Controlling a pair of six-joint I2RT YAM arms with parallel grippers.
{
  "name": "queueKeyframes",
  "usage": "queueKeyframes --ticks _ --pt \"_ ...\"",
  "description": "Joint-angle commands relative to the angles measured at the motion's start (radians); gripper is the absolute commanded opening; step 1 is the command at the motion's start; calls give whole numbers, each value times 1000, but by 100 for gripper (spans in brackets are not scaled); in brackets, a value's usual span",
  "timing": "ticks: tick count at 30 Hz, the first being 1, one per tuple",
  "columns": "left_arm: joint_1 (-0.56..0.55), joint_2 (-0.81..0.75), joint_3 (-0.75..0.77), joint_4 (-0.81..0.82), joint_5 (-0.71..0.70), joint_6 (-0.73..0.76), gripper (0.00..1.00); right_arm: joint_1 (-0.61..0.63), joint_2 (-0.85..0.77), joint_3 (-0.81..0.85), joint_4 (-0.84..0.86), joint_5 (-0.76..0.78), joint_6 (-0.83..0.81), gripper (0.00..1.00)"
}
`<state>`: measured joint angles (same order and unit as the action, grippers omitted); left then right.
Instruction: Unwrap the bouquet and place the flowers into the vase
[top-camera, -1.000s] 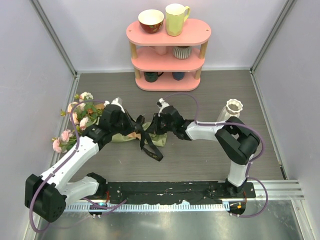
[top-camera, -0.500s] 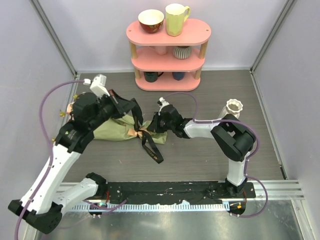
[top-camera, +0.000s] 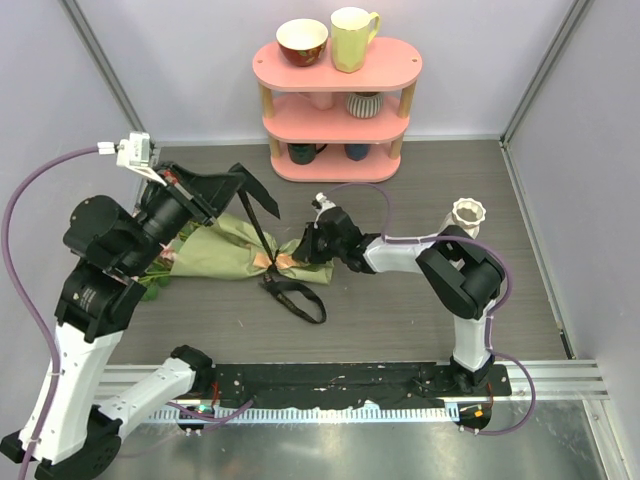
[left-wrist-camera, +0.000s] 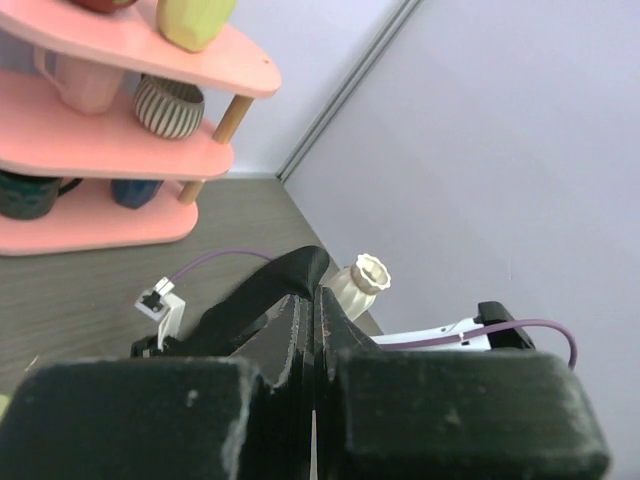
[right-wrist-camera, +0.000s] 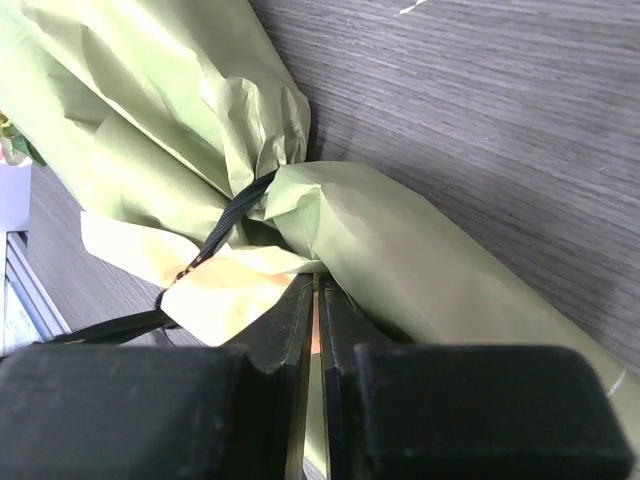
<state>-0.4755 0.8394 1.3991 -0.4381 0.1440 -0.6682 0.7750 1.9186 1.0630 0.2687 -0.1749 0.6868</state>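
Note:
The bouquet (top-camera: 225, 255) lies on the table in olive-green paper, heads to the left. Of the flowers, only some green leaves (top-camera: 157, 278) and a bit of pink blossom show under my left arm. My left gripper (top-camera: 232, 180) is raised above the bouquet and shut on the black ribbon (top-camera: 258, 222), which runs taut down to the wrap's waist. In the left wrist view the ribbon (left-wrist-camera: 290, 285) folds over my shut gripper (left-wrist-camera: 318, 298). My right gripper (top-camera: 301, 252) is shut on the paper at the stem end; its wrist view shows the gripper (right-wrist-camera: 317, 285) pinching the tan-orange paper edge (right-wrist-camera: 225, 295). The white vase (top-camera: 467, 216) stands upright at the right.
A pink three-tier shelf (top-camera: 335, 120) stands at the back with a bowl (top-camera: 302, 40), a pale yellow mug (top-camera: 352, 38), a striped cup (top-camera: 363, 103) and dark mugs. A loose ribbon loop (top-camera: 297, 298) lies in front of the bouquet. Grey walls close in left, right and behind.
My left arm has risen and swung back to the left, drawing the ribbon up and taut from the bouquet. The right gripper has stayed shut on the paper's stem end.

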Motion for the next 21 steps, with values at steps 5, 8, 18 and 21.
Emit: queueKeyframes --ticks 5,8,18,21 --pt "5 1 90 -22 -73 58 0 -5 -9 51 -72 3 -52 15" --pt "5 3 52 -123 -230 62 0 12 -62 51 -118 -6 -101 20" --pt "3 -91 -297 -352 -633 -68 0 90 -231 49 -263 11 -256 46" --pt "5 -169 -389 -454 -753 -177 0 116 -219 75 -263 18 -239 49"
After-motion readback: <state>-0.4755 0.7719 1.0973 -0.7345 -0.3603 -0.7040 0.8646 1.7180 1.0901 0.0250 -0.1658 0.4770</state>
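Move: The left hand, high up with the black ribbon's end, has the wrapping's broad part about 10 cm ahead, 11 to its left and 44 below. The ribbon knot lies some 6 cm ahead, 2 right and 45 below; the flowers 14 ahead, 26 left and 43 below. From the right hand, low at the wrapping's narrow end, the knot is about 6 cm left, 1 back and 2 below; the loose ribbon loop 12 straight back and 4 below. The left hand keeps the ribbon end shut in its fingers and, after a slight further rise, swings down some 18 cm and about 8 cm left towards the wrapping's broad part, fingers tipping down and turning counter-clockwise about 30 degrees. The right hand opens to about half, lets go of the wrapping beside the knot, then lifts back and up about 5 cm each way. ##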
